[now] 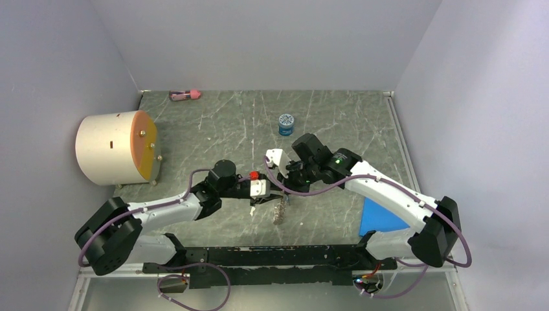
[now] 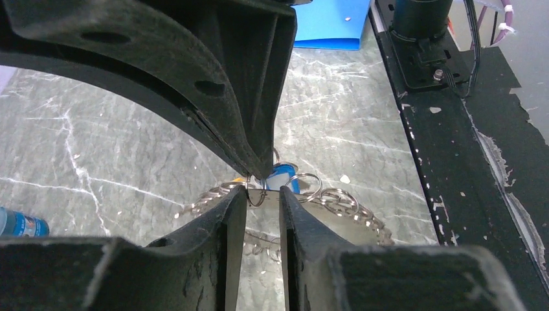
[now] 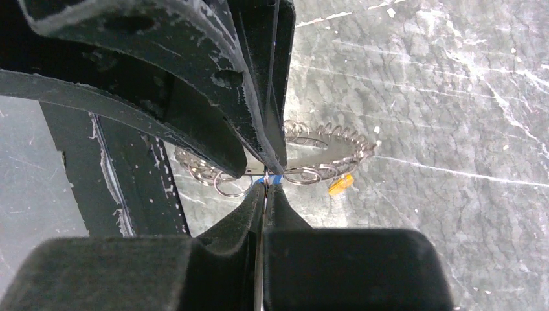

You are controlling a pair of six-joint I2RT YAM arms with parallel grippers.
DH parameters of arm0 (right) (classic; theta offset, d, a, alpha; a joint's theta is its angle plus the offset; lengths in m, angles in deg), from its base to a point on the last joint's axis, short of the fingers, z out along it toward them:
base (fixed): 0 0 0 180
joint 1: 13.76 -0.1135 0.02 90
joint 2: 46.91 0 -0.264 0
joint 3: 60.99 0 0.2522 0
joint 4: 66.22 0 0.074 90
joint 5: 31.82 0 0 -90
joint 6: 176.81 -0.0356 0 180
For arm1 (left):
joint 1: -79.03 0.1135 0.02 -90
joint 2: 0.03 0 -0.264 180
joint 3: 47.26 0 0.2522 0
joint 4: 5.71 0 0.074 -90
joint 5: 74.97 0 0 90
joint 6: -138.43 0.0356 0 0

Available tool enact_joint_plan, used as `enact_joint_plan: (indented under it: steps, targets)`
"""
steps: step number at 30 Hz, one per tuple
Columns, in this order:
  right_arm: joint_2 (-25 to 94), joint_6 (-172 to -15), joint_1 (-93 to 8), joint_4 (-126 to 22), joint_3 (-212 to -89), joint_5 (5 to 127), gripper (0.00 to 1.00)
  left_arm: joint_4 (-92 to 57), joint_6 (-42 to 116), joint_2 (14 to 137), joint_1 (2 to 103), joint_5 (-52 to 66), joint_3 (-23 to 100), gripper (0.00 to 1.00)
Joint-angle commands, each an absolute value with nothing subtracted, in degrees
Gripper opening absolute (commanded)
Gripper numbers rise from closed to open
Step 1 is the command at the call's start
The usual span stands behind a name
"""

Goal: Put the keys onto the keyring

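The keyring (image 1: 280, 212) is a coiled metal loop with a flat strip and small rings, hanging between both grippers above the table. My left gripper (image 2: 262, 194) has its fingertips on either side of a small ring, still closing, a narrow gap between them. Its white body reaches in from the left in the top view, where the left gripper (image 1: 268, 198) meets my right gripper (image 1: 285, 179). My right gripper (image 3: 265, 186) is shut on a thin small ring beside the blue key (image 2: 285, 176). The yellow-orange key (image 3: 341, 184) hangs at the keyring (image 3: 324, 133) edge.
A round blue jar (image 1: 286, 124) stands behind the grippers. At the left lies a cream cylinder (image 1: 116, 148) with an orange face. A pink item (image 1: 184, 95) lies at the back wall, a blue sheet (image 1: 382, 217) under the right arm, and a black rail (image 1: 272, 256) along the near edge.
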State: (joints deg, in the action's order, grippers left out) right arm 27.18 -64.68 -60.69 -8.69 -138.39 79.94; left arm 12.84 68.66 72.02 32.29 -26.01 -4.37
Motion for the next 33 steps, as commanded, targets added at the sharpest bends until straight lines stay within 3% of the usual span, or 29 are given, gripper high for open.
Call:
enact_joint_plan:
  steps: [1, 10, 16, 22, 24, 27, 28, 33]
  targets:
    - [25.9, -63.9, -60.9, -9.6, -139.8, 81.3, 0.00, 14.7, 69.0, 72.9, 32.2, -28.3, -1.8, 0.29]
    - [26.0, -64.2, -61.0, -10.4, -139.6, 81.6, 0.00, 17.7, 67.1, 73.7, 32.1, -28.0, -1.8, 0.21]
    - [26.0, -64.2, -61.0, -10.4, -139.8, 80.9, 0.00, 15.7, 68.4, 74.4, 32.2, -28.7, -0.8, 0.03]
    - [25.3, -64.8, -61.0, -12.0, -139.4, 79.3, 0.00, 15.0, 68.5, 73.2, 32.2, -27.0, -1.6, 0.02]
    - [24.9, -65.9, -61.0, -13.6, -139.2, 78.6, 0.11, 15.7, 67.2, 72.6, 32.1, -25.5, -2.2, 0.03]
    - [23.5, -67.5, -60.9, -17.0, -138.0, 78.0, 0.46, 16.3, 64.7, 72.2, 32.3, -24.0, -2.6, 0.03]
    - [22.7, -68.4, -60.7, -18.7, -137.3, 77.8, 0.53, 16.8, 63.9, 72.1, 32.3, -23.8, -2.8, 0.03]
    - [17.9, -74.5, -56.5, -28.8, -133.3, 82.9, 0.69, 24.0, 58.0, 72.0, 33.0, -21.7, -5.1, 0.03]
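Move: Pinched at 0 cm in the right fingertips, the keyring's small top ring stands about 1 cm to the right of the left hand point, level with it, between the left's part-open tips. Its chain of rings hangs below, middle some 6 cm down from both hands and about 1 cm back. From the left hand the blue tag is roughly 2 cm right, 1 cm back and 5 cm below; the blue jar stands about 24 cm ahead, 3 cm right, on the table. Closing almost in place, with only a half-centimetre nudge to the right, the left fingers shut on the small ring while the right keeps its pinch and holds still. Then the right fingers open wide, let go of the ring and draw off about 3 cm, up and forward with a little left, the hand tilting its fingers some 10 degrees towards level; the left drifts about 1 cm forward as it keeps its grip. ##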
